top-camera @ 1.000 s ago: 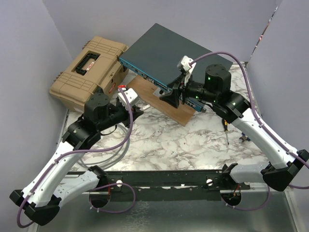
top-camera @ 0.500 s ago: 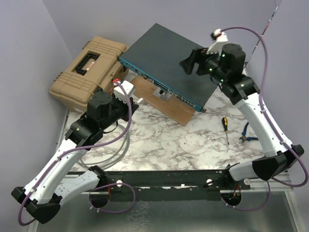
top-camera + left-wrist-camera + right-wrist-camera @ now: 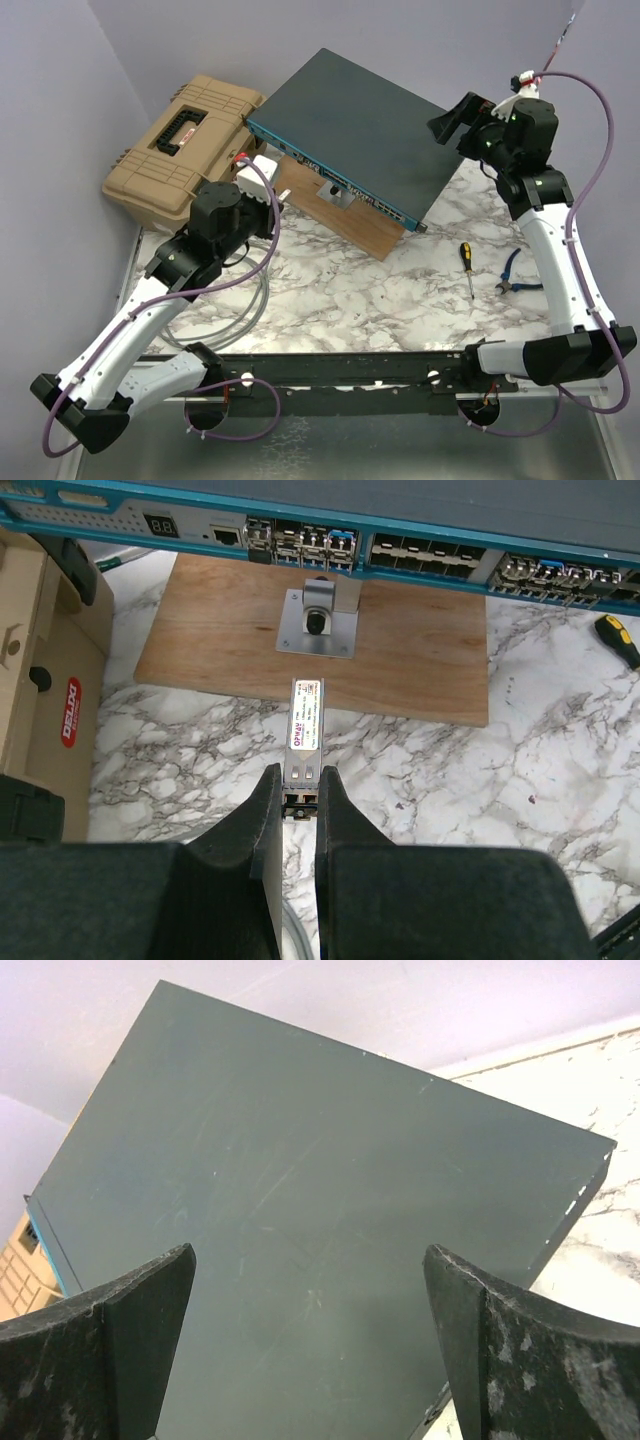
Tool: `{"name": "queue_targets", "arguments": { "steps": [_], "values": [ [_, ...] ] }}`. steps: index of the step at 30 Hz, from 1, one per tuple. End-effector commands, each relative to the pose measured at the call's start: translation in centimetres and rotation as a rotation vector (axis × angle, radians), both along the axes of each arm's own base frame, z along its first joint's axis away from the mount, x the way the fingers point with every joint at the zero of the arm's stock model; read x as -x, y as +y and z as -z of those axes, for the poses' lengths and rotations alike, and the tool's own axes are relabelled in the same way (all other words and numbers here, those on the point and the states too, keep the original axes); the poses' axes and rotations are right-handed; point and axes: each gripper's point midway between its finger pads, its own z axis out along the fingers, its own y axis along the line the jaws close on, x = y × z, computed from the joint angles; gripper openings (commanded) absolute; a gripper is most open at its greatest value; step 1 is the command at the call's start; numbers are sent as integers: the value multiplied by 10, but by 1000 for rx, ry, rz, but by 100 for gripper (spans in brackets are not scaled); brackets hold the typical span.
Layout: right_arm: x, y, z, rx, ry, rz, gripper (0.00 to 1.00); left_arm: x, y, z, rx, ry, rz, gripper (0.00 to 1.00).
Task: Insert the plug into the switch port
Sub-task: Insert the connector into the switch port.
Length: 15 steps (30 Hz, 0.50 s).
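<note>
The switch (image 3: 360,115), a flat dark grey-teal box, rests tilted at the back of the table, its blue face (image 3: 430,542) with a row of small sockets turned toward the left arm. My left gripper (image 3: 298,780) is shut on the plug (image 3: 306,725), a small silver module with a white label. The plug points at the blue face and hangs over the marble, a little short of the board. My right gripper (image 3: 310,1260) is open and empty above the switch's top (image 3: 320,1180), near its far right corner (image 3: 455,118).
A tan toolbox (image 3: 185,140) stands left of the switch. Under the switch's front lies a wooden board (image 3: 345,220) with a metal bracket (image 3: 318,622). A screwdriver (image 3: 466,268) and pliers (image 3: 518,276) lie at the right. A grey cable (image 3: 248,308) lies near the left arm.
My right arm has moved away from the switch's front face and swung back to the far right, its jaws opening wide. The left arm has shifted slightly forward, still holding the plug.
</note>
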Motion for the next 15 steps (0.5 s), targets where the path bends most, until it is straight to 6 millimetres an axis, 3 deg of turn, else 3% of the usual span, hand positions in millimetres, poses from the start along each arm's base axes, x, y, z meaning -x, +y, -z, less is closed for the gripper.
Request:
{"name": "queue_targets", "arguments": {
  "steps": [1,9,12,15],
  "values": [
    [-1,-16,17,-75,64,30,100,-14,0,-18,-19,-57,-27,0],
    [7,-95,52,-372,92,156,100,-19,-13,-28,14,-93,17,0],
    [8,-106,66,-475,96,135,99,-20,-15,-29,25,-104,27,0],
    [4,-100,77,-518,103,80,95,-19,-17,-29,40,-120,32,0]
  ]
}}
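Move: The port bank on the switch's front lies about 11 cm ahead and 6 cm right of my left hand, roughly level with it; the stand's bracket sits some 22 cm ahead, 13 cm right and 24 cm down. From my right hand, the switch's far right corner is about 6 cm ahead, 9 cm right and 9 cm below; the port bank is some 31 cm left, 3 cm back and 7 cm down. I swing my open right hand off from above the switch, about 13 cm to the right and 10 cm down past its right edge, rolling its left side up and tipping it down, some 30 degrees altogether. Meanwhile my left hand keeps its pinch on the plug and eases it about 2 cm forward and a little right towards the port bank. ##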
